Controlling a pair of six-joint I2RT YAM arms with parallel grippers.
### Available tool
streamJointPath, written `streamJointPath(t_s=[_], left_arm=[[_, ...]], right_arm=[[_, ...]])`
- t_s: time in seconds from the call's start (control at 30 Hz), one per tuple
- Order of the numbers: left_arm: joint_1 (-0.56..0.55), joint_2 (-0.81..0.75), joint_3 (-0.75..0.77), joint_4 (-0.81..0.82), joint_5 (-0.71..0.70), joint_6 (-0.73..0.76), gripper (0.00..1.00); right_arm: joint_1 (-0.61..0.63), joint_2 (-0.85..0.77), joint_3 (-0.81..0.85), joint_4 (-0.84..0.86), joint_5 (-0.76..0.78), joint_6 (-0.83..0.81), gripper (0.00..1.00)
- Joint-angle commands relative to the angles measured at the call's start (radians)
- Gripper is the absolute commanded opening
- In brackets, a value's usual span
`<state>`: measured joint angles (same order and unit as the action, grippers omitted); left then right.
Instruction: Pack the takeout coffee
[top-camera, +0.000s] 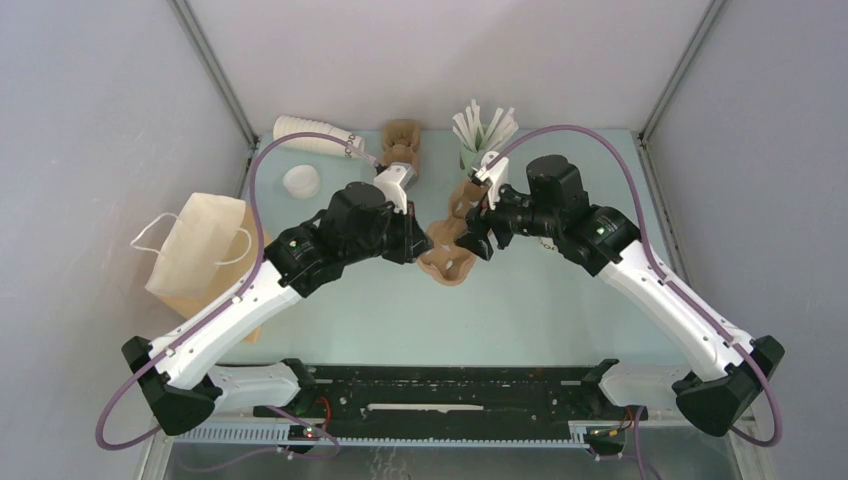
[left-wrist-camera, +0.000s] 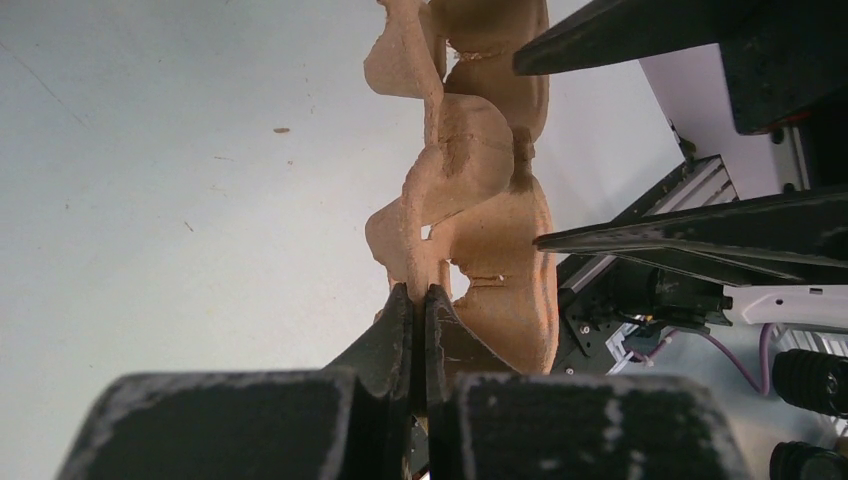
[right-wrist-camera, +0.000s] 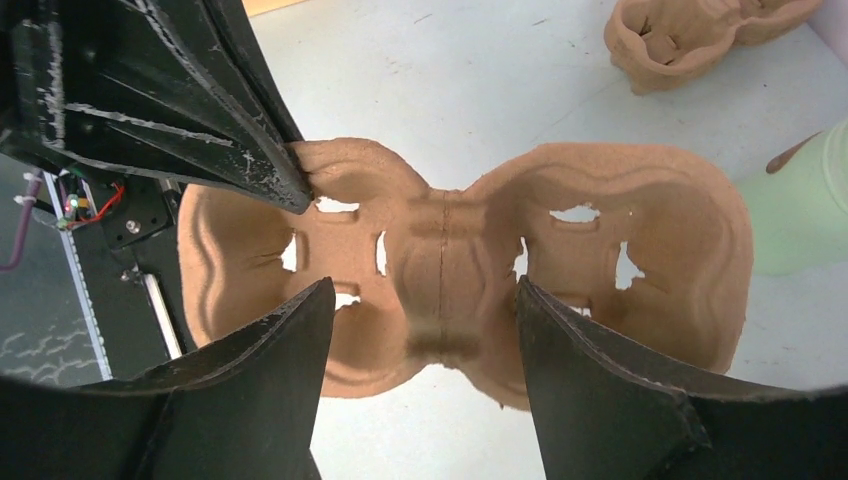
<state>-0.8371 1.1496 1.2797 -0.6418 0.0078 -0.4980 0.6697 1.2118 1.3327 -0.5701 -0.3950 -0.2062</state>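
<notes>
A brown pulp cup carrier (top-camera: 447, 264) is at the table's middle, between both arms. My left gripper (top-camera: 425, 241) is shut on the carrier's thin rim (left-wrist-camera: 428, 262), fingertips (left-wrist-camera: 404, 305) pinched tight on it. My right gripper (right-wrist-camera: 422, 290) is open, its fingers either side of the carrier's narrow middle (right-wrist-camera: 445, 260), not touching it. The left gripper's finger (right-wrist-camera: 250, 150) shows on the carrier's far edge in the right wrist view. The takeout coffee cup is out of view. A white round lid (top-camera: 301, 181) lies at the back left.
A stack of nested white cups (top-camera: 318, 135) lies at the back left. A second brown carrier (top-camera: 402, 145) and a pale green cup of white sticks (top-camera: 478, 148) stand at the back. A paper bag (top-camera: 200, 250) with handles sits at the left.
</notes>
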Motion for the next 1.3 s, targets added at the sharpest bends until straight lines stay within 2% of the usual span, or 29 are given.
streamJointPath(t_s=[0.0, 0.33, 0.6, 0.7, 0.73, 0.83, 0.87, 0.93, 0.97, 1.07, 1.2, 1.27], left_arm=[[-0.014, -0.007, 0.077, 0.011, 0.02, 0.026, 0.0], [-0.022, -0.014, 0.078, 0.0, 0.015, 0.026, 0.0], [-0.023, -0.024, 0.071, -0.004, 0.003, 0.022, 0.0], [-0.023, -0.025, 0.069, -0.004, 0.001, 0.022, 0.04], [-0.024, -0.026, 0.07, -0.004, 0.001, 0.022, 0.08], [-0.023, -0.034, 0.077, -0.025, -0.004, 0.022, 0.41], [-0.023, -0.044, 0.08, -0.038, -0.019, 0.02, 0.5], [-0.021, -0.079, 0.087, -0.072, -0.074, 0.019, 0.62], [-0.017, -0.1, 0.099, -0.12, -0.149, 0.017, 0.69], [0.029, -0.174, 0.158, -0.298, -0.4, -0.018, 0.78], [0.225, -0.211, 0.3, -0.624, -0.697, -0.079, 0.84], [0.286, -0.213, 0.354, -0.712, -0.816, -0.061, 0.86]], right_arm=[[0.007, 0.011, 0.028, 0.029, -0.017, -0.069, 0.74], [0.036, 0.044, 0.025, 0.017, 0.053, -0.058, 0.66], [0.058, 0.049, 0.019, 0.019, 0.12, -0.067, 0.51], [0.057, 0.045, 0.017, 0.023, 0.119, -0.07, 0.46], [0.057, 0.043, 0.014, 0.027, 0.119, -0.068, 0.45], [0.057, 0.031, -0.006, 0.042, 0.119, -0.066, 0.42], [0.057, 0.026, -0.014, 0.047, 0.119, -0.064, 0.41], [0.057, 0.016, -0.034, 0.053, 0.119, -0.062, 0.41], [0.056, 0.01, -0.043, 0.054, 0.12, -0.061, 0.41], [0.056, -0.015, -0.079, 0.051, 0.117, -0.056, 0.4], [0.056, -0.062, -0.14, 0.061, 0.09, -0.039, 0.38], [0.057, -0.083, -0.163, 0.066, 0.074, -0.026, 0.37]])
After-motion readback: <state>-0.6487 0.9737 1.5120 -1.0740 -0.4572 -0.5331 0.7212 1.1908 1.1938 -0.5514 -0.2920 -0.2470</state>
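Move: The cup carrier is already up in the air, its near well's rim pinched by the left hand; its middle lies about 5 cm to that hand's right and 3 cm ahead. The right hand's open fingers straddle its waist, which is some 2 cm to their left, 1 cm ahead and 2 cm lower. From the right hand, the straw cup stands roughly 20 cm ahead and 4 cm right, the lone paper cup about 7 cm ahead and 20 cm right, both some 25 cm down. The cup carrier's narrow waist gets pinched from both sides as the right hand eases down about 2 cm and closes, while the left hand keeps holding the rim nearly still. Only then does the left hand open wide, let go and sweep about 17 cm left, away from the carrier, rising and turning counter-clockwise some 35 degrees; the right hand meanwhile lowers the carrier a few centimetres more. ##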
